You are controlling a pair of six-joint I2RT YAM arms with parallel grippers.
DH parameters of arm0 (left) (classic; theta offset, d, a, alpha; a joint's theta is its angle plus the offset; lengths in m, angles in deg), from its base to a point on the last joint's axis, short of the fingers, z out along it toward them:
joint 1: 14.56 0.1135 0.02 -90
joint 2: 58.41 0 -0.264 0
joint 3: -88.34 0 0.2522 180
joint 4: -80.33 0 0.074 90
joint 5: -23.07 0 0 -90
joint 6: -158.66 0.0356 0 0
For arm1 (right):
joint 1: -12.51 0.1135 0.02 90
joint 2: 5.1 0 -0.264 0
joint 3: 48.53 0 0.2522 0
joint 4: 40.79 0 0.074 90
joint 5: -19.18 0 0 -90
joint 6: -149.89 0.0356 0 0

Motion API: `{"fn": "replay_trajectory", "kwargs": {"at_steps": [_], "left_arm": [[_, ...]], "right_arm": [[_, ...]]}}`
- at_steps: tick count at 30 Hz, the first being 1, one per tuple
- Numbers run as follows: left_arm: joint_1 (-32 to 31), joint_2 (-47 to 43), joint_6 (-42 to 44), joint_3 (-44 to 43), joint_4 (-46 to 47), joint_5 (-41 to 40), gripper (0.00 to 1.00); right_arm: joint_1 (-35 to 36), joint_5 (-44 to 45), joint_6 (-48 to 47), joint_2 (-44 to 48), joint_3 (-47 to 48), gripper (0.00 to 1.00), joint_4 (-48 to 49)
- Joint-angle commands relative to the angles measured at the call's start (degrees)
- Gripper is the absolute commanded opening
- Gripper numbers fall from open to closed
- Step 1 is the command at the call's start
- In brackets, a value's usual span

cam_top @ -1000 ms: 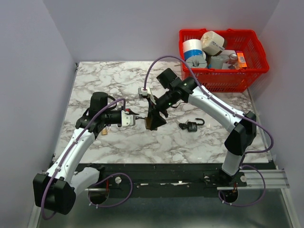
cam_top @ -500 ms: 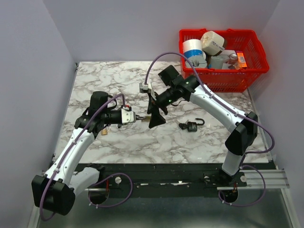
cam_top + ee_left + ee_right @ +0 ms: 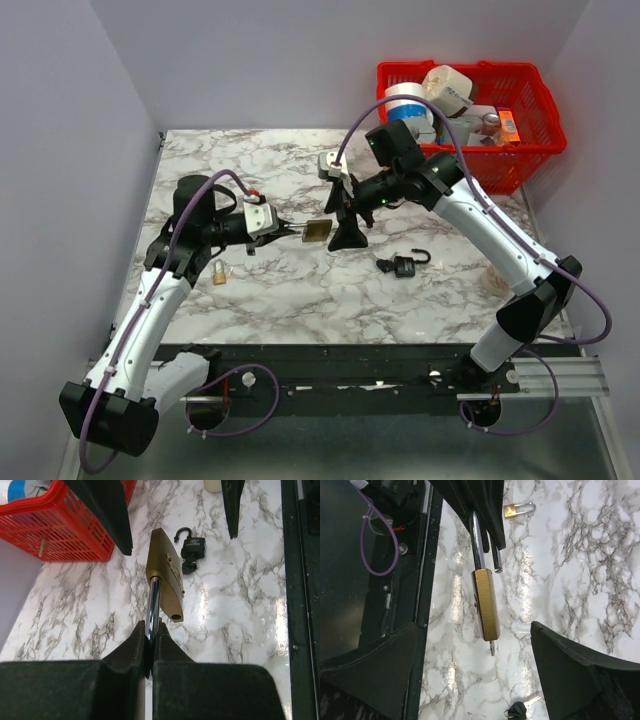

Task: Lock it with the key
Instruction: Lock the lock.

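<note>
My left gripper is shut on the steel shackle of a large brass padlock and holds it above the marble table. The shackle's free end is out of the body, so the lock hangs unlocked. A small metal tab sticks out of the body's bottom end. My right gripper stands wide open just right of the padlock, its fingers clear of it. The key, black-headed, lies on the table against a black padlock whose shackle is open.
A small brass padlock lies on the table near my left arm. A red basket full of odd items stands at the back right corner. Grey walls close the table on the left and back.
The right gripper opened wider and drew back to the right. The left gripper closed on the shackle and now holds the padlock alone.
</note>
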Motion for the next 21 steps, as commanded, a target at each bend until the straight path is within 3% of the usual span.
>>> {"fn": "replay_trajectory", "kwargs": {"at_steps": [1,6,15,21], "left_arm": [[-0.4,-1.0,-11.3,-4.9,10.6,6.9,0.0],[-1.3,-2.2,-14.1,-5.1,14.8,7.3,0.0],[-1.8,-1.8,-14.5,-6.7,15.5,7.0,0.0],[-2.2,-1.1,-14.7,-7.7,15.6,7.4,0.0]], "right_arm": [[0.2,3.8,-1.8,1.7,2.1,0.96,0.6],[0.2,4.9,-5.6,7.4,-2.4,0.9,7.1],[0.3,-1.6,-6.4,4.9,0.6,0.68,1.2],[0.3,-0.4,-5.4,3.6,1.4,0.61,2.7]]}}
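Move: The left hand grips the open lock's shackle. The lock's brass body is about 7 cm to that hand's right, 1 cm ahead and 2 cm lower. From the open right hand, the body is roughly 6 cm left, level fore and aft and 3 cm lower; the key in its near end is only about 2 cm left and 4 cm lower. The black lock lies on the table some 18 cm right of the right hand, 4 cm farther out and 26 cm below. Keeping its pinch on the shackle, the left hand lifts the lock about 6 cm, edging a little right and tilting its fingertips up slightly, bringing the body to the right gripper. The right hand rises about 4 cm and settles back nearly 1 cm, rolling some 10 degrees while its fingers narrow from wide open to about two-thirds around the key end, with no touch visible. ##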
